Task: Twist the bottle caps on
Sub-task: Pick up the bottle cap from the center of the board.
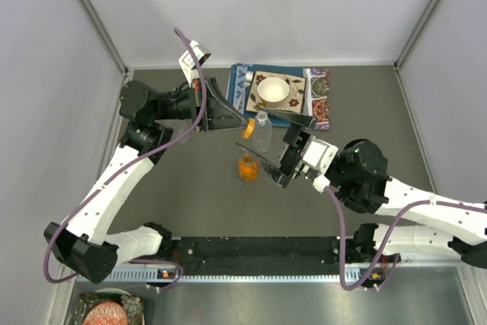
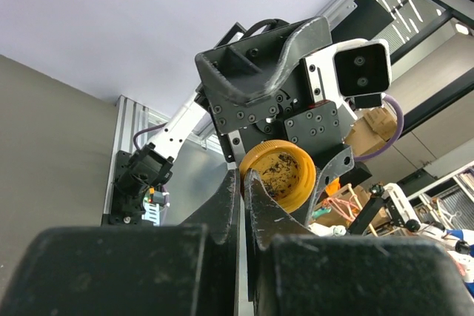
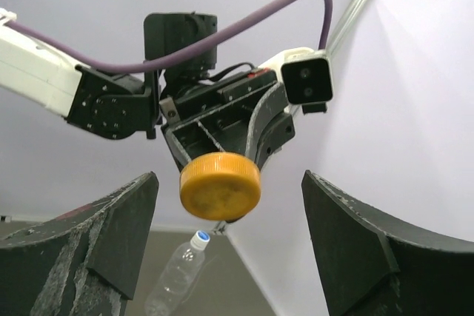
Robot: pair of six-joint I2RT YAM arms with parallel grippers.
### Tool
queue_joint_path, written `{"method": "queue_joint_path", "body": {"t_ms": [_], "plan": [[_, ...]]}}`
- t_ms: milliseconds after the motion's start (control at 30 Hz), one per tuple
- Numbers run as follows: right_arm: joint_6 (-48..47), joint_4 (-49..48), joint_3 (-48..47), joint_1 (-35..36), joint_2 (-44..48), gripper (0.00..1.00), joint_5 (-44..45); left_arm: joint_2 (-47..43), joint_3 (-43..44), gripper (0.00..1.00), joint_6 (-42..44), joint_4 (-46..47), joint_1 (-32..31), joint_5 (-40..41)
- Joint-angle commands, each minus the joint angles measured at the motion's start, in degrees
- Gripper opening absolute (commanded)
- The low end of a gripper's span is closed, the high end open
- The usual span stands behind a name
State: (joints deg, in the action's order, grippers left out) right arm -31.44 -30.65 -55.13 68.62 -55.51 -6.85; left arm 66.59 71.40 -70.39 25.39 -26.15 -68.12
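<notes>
My left gripper (image 1: 242,125) is shut on the rim of an orange bottle cap (image 1: 249,127), holding it in the air. In the left wrist view the cap (image 2: 285,175) shows its hollow underside just past the shut gripper (image 2: 244,177). My right gripper (image 3: 229,180) faces it, open, its fingers (image 3: 118,234) wide on either side of the cap (image 3: 220,185) and not touching it. From above, the right gripper (image 1: 257,136) hovers over a squat orange bottle (image 1: 248,167) and a clear bottle (image 1: 262,132). Another clear bottle, further left, wears a blue-and-white cap (image 3: 198,240).
A white bowl (image 1: 272,90) sits on patterned mats (image 1: 319,100) at the back of the table, with a fork (image 1: 249,78) beside it. Grey walls close in the left, right and back. A plate (image 1: 106,313) lies below the near rail at bottom left.
</notes>
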Motion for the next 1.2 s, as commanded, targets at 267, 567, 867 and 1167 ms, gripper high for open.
{"method": "queue_joint_path", "body": {"t_ms": [267, 567, 867, 1167], "plan": [[-1.78, -7.31, -0.24, 1.69, -1.89, 0.68, 3.69, -1.64, -0.38, 0.00, -2.64, 4.93, -0.13, 0.09], [-0.99, -5.56, -0.41, 1.69, -1.71, 0.54, 3.07, -1.72, -0.38, 0.00, -3.79, 5.99, -0.13, -0.17], [-0.11, -4.59, -0.24, 1.69, -1.19, 0.47, 3.25, -2.08, -0.12, 0.00, -3.70, 5.55, -0.13, -0.17], [4.10, 0.15, -1.38, 1.78, 1.89, 0.39, 3.16, -1.90, 0.59, 0.07, 4.28, -2.87, 0.66, 0.18]]}}
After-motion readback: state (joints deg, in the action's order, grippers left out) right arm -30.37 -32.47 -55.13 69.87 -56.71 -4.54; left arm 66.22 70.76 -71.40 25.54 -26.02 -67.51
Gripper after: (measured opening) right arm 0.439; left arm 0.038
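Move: The yellow cap sits almost at the right hand's open-finger centre, level fore and aft and in height, about 1 cm to the left. From that hand the orange jar is roughly 12 cm ahead, in line sideways and 43 cm down; the clear bottle is some 21 cm ahead, 4 cm right and 38 cm down. The left hand already pinches the cap's rim, the cap's middle about 2 cm to its right, level otherwise. The right hand stays around the yellow cap, bobbing up about 1 cm and sinking back with barely half a centimetre of net drift left, while its fingers close from roughly four fifths open to under half, until one pad meets the cap's side from ahead and the other from behind, its gripper effort rising at the end. The left hand holds still throughout with its fingertips on the rim, its grip effort easing only at the very end with its fingers still practically shut. ##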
